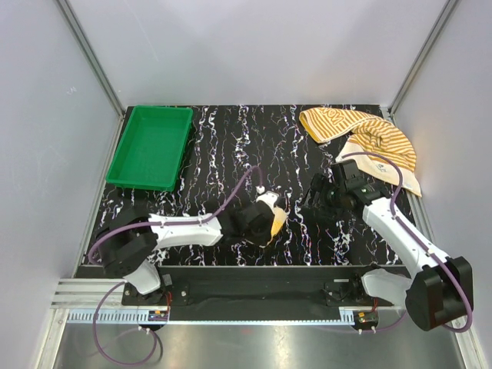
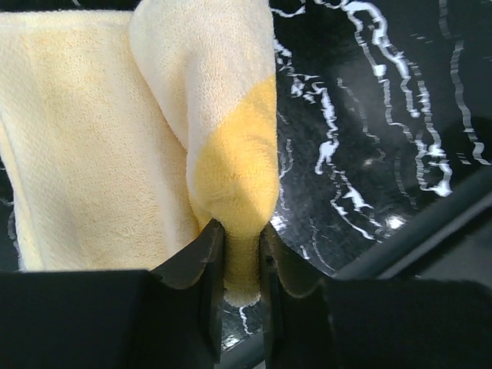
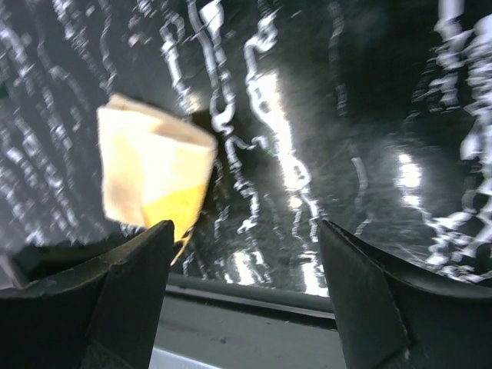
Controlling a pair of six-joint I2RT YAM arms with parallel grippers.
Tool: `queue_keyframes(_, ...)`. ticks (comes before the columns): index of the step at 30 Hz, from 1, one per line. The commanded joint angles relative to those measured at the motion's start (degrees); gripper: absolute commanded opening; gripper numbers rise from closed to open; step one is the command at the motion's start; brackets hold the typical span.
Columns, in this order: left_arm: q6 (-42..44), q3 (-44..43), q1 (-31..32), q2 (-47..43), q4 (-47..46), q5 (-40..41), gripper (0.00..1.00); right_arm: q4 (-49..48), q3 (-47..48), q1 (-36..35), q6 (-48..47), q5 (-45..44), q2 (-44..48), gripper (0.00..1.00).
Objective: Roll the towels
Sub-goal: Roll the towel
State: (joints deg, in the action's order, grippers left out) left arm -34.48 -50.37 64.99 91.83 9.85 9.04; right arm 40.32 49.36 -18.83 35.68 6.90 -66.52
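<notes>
The pale yellow towel (image 1: 274,217) is a small folded bundle near the table's front middle. My left gripper (image 1: 266,223) is shut on it. In the left wrist view a fold of this towel (image 2: 231,169) is pinched between the jaws of the left gripper (image 2: 242,257), and the rest lies flat to the left. The orange-and-cream striped towel (image 1: 369,134) lies crumpled at the back right corner. My right gripper (image 1: 314,198) hovers between the two towels, open and empty. In the right wrist view the right gripper (image 3: 246,231) has its jaws wide apart, with the yellow towel (image 3: 154,173) ahead on the left.
A green tray (image 1: 127,157) stands at the back left of the black marbled table (image 1: 231,138). Grey walls close in the left, right and back sides. The table's front rail (image 3: 254,307) runs just below the right gripper.
</notes>
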Motion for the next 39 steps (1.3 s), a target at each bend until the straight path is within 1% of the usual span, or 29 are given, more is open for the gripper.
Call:
queue_keyframes(1, -2.25, 2.55, -3.01, -3.23, -9.57, -12.54, 0.01, -11.02, -3.39, 0.11, 2.28, 10.83, 3.50, 0.83)
queue_keyframes(2, -3.48, 3.08, -3.81, -3.33, -10.71, -15.69, 0.00, -12.44, -5.31, 0.11, 2.55, 12.25, 3.68, 0.83)
queue_keyframes(4, -4.90, 5.36, -6.36, -3.15, -14.75, -18.51, 0.00, -16.83, -7.17, 0.02, 3.60, 16.47, 3.94, 0.83)
queue_keyframes(5, -6.81, 6.59, -7.33, -3.06, -16.60, -21.92, 0.00, -18.33, -9.09, 0.02, 4.13, 17.53, 3.77, 0.83)
queue_keyframes(6, -7.87, 7.56, -9.16, -2.89, -20.09, -23.26, 0.00, -19.30, -9.81, 0.11, 4.92, 18.41, 3.77, 0.83)
queue_keyframes(8, -10.85, 10.62, -11.02, -2.10, -23.89, -27.29, 0.00, -22.02, -12.08, 0.11, 5.62, 20.17, 3.68, 0.83)
queue_keyframes(9, -11.66, 11.43, -11.81, -1.66, -27.13, -28.19, 0.00, -22.64, -12.79, 0.11, 6.24, 20.35, 3.77, 0.83)
queue_keyframes(12, -14.65, 14.59, -14.10, 0.45, -32.93, -31.36, 0.00, -25.63, -15.96, 0.02, 7.38, 21.58, 4.47, 0.83)
queue_keyframes(18, -18.34, 17.23, -16.21, 4.49, -40.42, -34.52, 0.00, -32.40, -20.53, 0.02, 9.49, 25.35, 2.98, 0.83)
queue_keyframes(22, -18.52, 17.15, -16.65, 5.02, -40.79, -34.88, 0.00, -36.96, -22.20, 0.02, 9.76, 26.85, 1.57, 0.82)
queue_keyframes(26, -17.38, 16.18, -17.09, 4.93, -38.24, -34.53, 0.00, -39.52, -23.52, -0.07, 9.93, 26.59, -0.10, 0.82)
queue_keyframes(30, -17.11, 15.92, -17.44, 5.11, -38.06, -34.70, 0.00, -43.39, -24.40, -0.68, 10.64, 26.68, -2.82, 0.82)
queue_keyframes(35, -17.81, 16.79, -17.79, 5.90, -39.64, -35.23, 0.00, -47.60, -24.40, -3.49, 11.51, 25.36, -7.39, 0.81)
queue_keyframes(38, -17.90, 16.88, -17.97, 5.82, -39.90, -35.58, 0.00, -50.24, -24.66, -5.07, 12.30, 23.78, -9.67, 0.79)
queue_keyframes(39, -17.99, 16.97, -17.97, 5.81, -39.91, -35.58, 0.00, -51.20, -24.93, -5.34, 12.83, 23.60, -10.29, 0.77)
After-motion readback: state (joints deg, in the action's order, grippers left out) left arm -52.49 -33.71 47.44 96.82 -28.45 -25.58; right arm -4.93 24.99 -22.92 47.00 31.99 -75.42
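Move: The left hand still pinches the near yellow end of the partly rolled towel; the roll's middle lies about 5 cm ahead of it and 2 cm to its right, some 2 cm lower. From the open right hand that roll is roughly 12 cm to the left, 4 cm back and 8 cm below, with the flat part of the towel about 4 cm farther left beyond it. The striped towel lies some 16 cm ahead and 18 cm to the right of the right hand. Leftwards and down goes the right hand, about 9 cm across and 6 cm lower with a little drawing back, its wrist leaning some 30 degrees so the open fingers point more to the left, at the roll. The left hand keeps its pinch almost in place while its wrist tilts about 40 degrees, turning its fingers from steeply down to mostly rightwards. ##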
